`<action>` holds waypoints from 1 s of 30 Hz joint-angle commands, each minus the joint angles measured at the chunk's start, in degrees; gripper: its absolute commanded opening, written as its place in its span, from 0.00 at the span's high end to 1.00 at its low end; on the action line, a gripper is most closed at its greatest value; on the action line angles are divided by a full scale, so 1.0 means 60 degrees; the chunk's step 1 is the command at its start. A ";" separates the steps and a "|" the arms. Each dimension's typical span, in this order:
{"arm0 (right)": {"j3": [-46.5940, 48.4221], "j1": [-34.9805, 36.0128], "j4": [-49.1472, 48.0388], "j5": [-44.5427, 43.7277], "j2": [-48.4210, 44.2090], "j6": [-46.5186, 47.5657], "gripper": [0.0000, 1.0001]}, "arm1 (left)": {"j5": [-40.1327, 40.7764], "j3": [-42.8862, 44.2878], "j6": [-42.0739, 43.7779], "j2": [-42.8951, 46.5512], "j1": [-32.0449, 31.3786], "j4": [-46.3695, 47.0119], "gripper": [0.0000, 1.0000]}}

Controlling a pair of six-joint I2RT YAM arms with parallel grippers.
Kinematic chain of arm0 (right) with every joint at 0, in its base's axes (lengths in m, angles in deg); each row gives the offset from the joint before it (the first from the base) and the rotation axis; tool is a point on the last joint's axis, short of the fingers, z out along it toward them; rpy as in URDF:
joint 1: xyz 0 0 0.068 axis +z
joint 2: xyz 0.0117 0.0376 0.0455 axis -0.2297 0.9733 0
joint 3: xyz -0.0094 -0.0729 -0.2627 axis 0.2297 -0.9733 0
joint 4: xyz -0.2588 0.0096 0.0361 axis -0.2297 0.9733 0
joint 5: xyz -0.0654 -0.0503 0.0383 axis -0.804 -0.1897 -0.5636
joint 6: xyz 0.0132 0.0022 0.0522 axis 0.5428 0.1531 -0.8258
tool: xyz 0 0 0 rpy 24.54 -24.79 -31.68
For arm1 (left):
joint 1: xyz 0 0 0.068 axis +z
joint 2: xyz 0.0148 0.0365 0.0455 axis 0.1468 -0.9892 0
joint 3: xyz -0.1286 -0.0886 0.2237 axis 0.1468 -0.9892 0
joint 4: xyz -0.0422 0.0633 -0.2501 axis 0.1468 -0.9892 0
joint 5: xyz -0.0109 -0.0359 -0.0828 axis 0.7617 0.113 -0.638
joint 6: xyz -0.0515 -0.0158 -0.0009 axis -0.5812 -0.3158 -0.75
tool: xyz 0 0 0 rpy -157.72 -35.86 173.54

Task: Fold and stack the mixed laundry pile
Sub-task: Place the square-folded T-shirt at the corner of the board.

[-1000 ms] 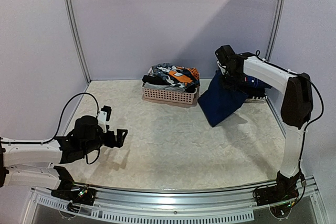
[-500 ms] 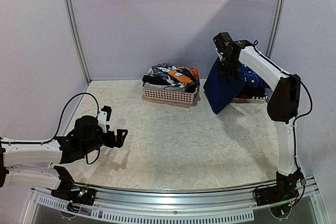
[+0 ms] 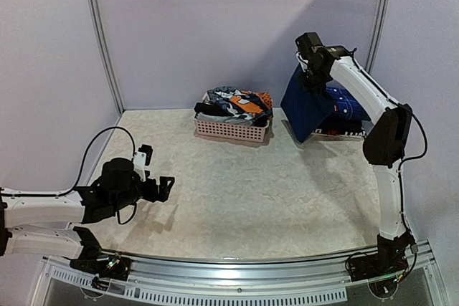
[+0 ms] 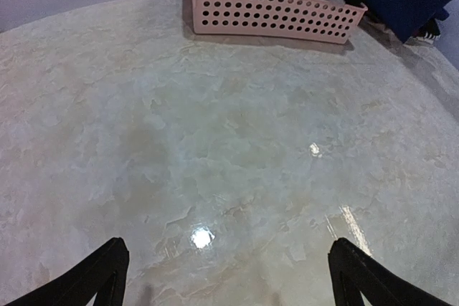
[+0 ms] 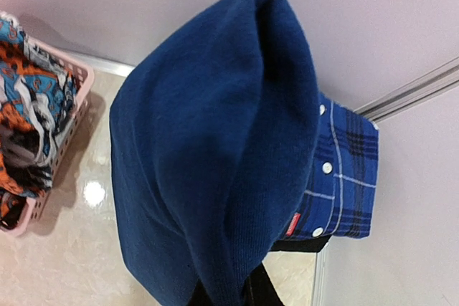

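The mixed laundry pile (image 3: 235, 103) fills a pale pink basket (image 3: 231, 130) at the back middle, with an orange-blue patterned piece (image 5: 25, 69) on top. My right gripper (image 3: 311, 77) is raised at the back right and shut on a folded navy garment (image 3: 305, 109), which hangs from it (image 5: 215, 141). Only the dark fingertips (image 5: 262, 293) show under the cloth. Behind it lies a folded blue plaid shirt (image 5: 344, 177) on a dark stack (image 3: 341, 131). My left gripper (image 3: 162, 188) hovers low at the near left, open and empty (image 4: 229, 277).
The pink basket (image 4: 276, 16) stands ahead of the left gripper across bare marbled tabletop (image 4: 229, 141). Lilac walls close the back and sides, and a metal rail (image 3: 237, 270) runs along the near edge. The clothes stack sits in the back right corner.
The right arm has lifted the navy garment off the table and moved it back, over the corner stack. The left arm has not moved.
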 commanded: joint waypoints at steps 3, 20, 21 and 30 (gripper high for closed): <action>0.0902 -0.0084 -0.0278 -0.0362 0.0034 0.0370 1.00 | -0.0113 -0.0116 0.0062 -0.0105 -0.0063 0.0026 0.01; 0.1145 -0.0703 -0.0552 -0.0130 -0.0467 0.1049 1.00 | -0.0100 0.0045 0.0089 -0.0477 -0.0063 0.0022 0.01; 0.1145 -0.0775 -0.0570 -0.0098 -0.0466 0.1060 1.00 | -0.0096 0.0055 0.0090 -0.0518 -0.0063 0.0038 0.02; 0.1406 -0.1525 -0.0856 0.0150 -0.0401 0.1127 1.00 | -0.0116 0.0189 0.0109 -0.0742 -0.0059 -0.0011 0.02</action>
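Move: The right hand already holds the navy T-shirt by one edge, hanging; the folded stack on the board lies about 9 cm ahead, 8 cm to the right and 20 cm below. The laundry basket stands some 31 cm to this hand's left, 8 cm ahead and 20 cm below. From the left hand the stack is roughly 37 cm ahead, 60 cm to the right and a few centimetres lower. Still pinching the T-shirt, the right hand rises about 4 cm, then swings some 6 cm right, slightly forward. ##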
